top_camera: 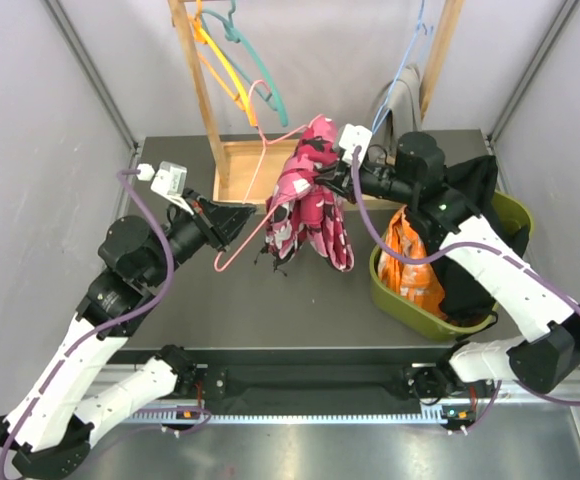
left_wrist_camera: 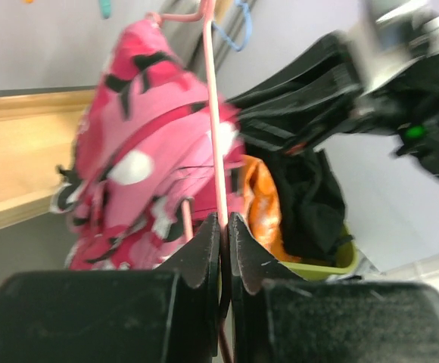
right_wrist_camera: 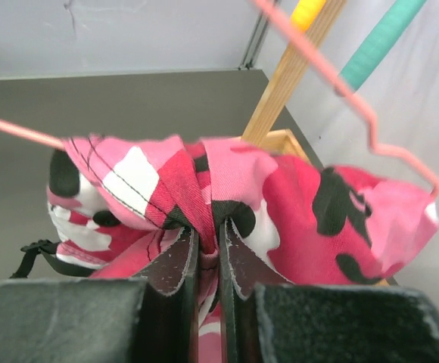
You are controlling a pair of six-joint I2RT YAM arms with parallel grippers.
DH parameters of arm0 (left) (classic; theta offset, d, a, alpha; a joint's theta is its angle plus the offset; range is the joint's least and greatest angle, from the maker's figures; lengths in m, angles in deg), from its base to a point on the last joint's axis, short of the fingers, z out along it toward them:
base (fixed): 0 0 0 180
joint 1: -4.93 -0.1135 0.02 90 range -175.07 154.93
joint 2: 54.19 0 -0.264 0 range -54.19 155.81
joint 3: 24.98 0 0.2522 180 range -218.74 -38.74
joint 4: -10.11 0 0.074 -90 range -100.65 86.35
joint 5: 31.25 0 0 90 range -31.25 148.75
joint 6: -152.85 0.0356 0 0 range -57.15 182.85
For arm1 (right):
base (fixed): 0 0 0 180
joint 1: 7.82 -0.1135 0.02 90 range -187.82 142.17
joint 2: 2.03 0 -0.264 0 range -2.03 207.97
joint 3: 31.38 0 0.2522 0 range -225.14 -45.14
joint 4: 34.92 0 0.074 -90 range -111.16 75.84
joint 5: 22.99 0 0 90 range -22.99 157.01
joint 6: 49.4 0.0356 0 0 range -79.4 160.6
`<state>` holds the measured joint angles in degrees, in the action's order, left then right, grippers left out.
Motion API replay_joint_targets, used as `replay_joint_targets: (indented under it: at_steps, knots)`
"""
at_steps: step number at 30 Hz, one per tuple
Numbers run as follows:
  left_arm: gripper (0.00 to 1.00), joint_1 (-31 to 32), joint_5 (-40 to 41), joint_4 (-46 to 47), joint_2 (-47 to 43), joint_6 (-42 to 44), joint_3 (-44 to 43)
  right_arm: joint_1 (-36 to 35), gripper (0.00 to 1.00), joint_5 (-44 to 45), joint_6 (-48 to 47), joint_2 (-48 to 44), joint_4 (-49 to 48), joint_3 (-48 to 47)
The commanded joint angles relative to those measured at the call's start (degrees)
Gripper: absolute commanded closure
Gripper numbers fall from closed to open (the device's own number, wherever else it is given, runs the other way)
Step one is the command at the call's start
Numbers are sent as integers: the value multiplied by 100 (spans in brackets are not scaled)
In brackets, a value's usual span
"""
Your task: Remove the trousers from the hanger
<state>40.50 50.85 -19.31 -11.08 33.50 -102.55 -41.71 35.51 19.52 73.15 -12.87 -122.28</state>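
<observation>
The pink-and-dark patterned trousers (top_camera: 310, 195) hang bunched over a thin pink hanger (top_camera: 242, 243) above the middle of the table. My left gripper (top_camera: 242, 226) is shut on the hanger's wire (left_wrist_camera: 213, 113), which runs up between its closed jaws (left_wrist_camera: 225, 223) with the trousers (left_wrist_camera: 144, 151) to the left of it. From the right, my right gripper (top_camera: 340, 170) is shut on a fold of the trousers (right_wrist_camera: 280, 189); the cloth is pinched between its jaws (right_wrist_camera: 208, 231). The hanger's hook (right_wrist_camera: 371, 121) curves above the cloth.
A green basket (top_camera: 395, 300) at the right holds orange trousers (top_camera: 410, 260) and black trousers (top_camera: 470, 220). A grey garment (top_camera: 402, 100) hangs on a blue hanger at the back. A wooden rack (top_camera: 195, 70) with a teal hanger (top_camera: 255, 60) and an orange hanger (top_camera: 220, 60) stands behind, on its tray base (top_camera: 235, 175).
</observation>
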Motion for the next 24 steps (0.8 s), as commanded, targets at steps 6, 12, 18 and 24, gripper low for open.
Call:
replay_joint_targets:
  at_steps: [6, 12, 18, 24]
  knots:
    - [100, 11, 720, 441, -119, 298, 1001, 216, 100, -364, 534, -636, -592, -1522]
    - [100, 2, 920, 345, -84, 403, 1327, 471, 100, -549, 1158, -645, -627, -2208]
    - [100, 11, 1071, 309, -207, 605, 1617, 857, 100, -909, 2010, -680, -1057, -2621]
    - [100, 11, 1264, 230, -356, 781, 1942, 1279, 100, -1138, 2951, -706, -1594, -2955]
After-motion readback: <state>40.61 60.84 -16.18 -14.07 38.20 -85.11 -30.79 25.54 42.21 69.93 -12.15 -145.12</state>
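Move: The pink trousers, still on the pink hanger, hang some 9 cm ahead, 11 cm right and 8 cm below the left hand, which holds the hanger. Their middle lies about 3 cm left, 1 cm back and 4 cm below the right hand, which grips them. From the right hand the green basket is roughly 27 cm right, 2 cm ahead and 28 cm down; the grey trousers hang 20 cm ahead, 15 cm right, about level. The trousers, still pinched at the waist, are drawn up and away from the hanger by the right hand, which climbs nearly 20 cm, drifts about 6 cm right and slightly back, and tips its fingers up some 20 degrees. Meanwhile the left hand keeps its pinch on the hanger and pulls down about 12 cm, easing a little forward with its fingertips dipping. Both grippers stay shut. ##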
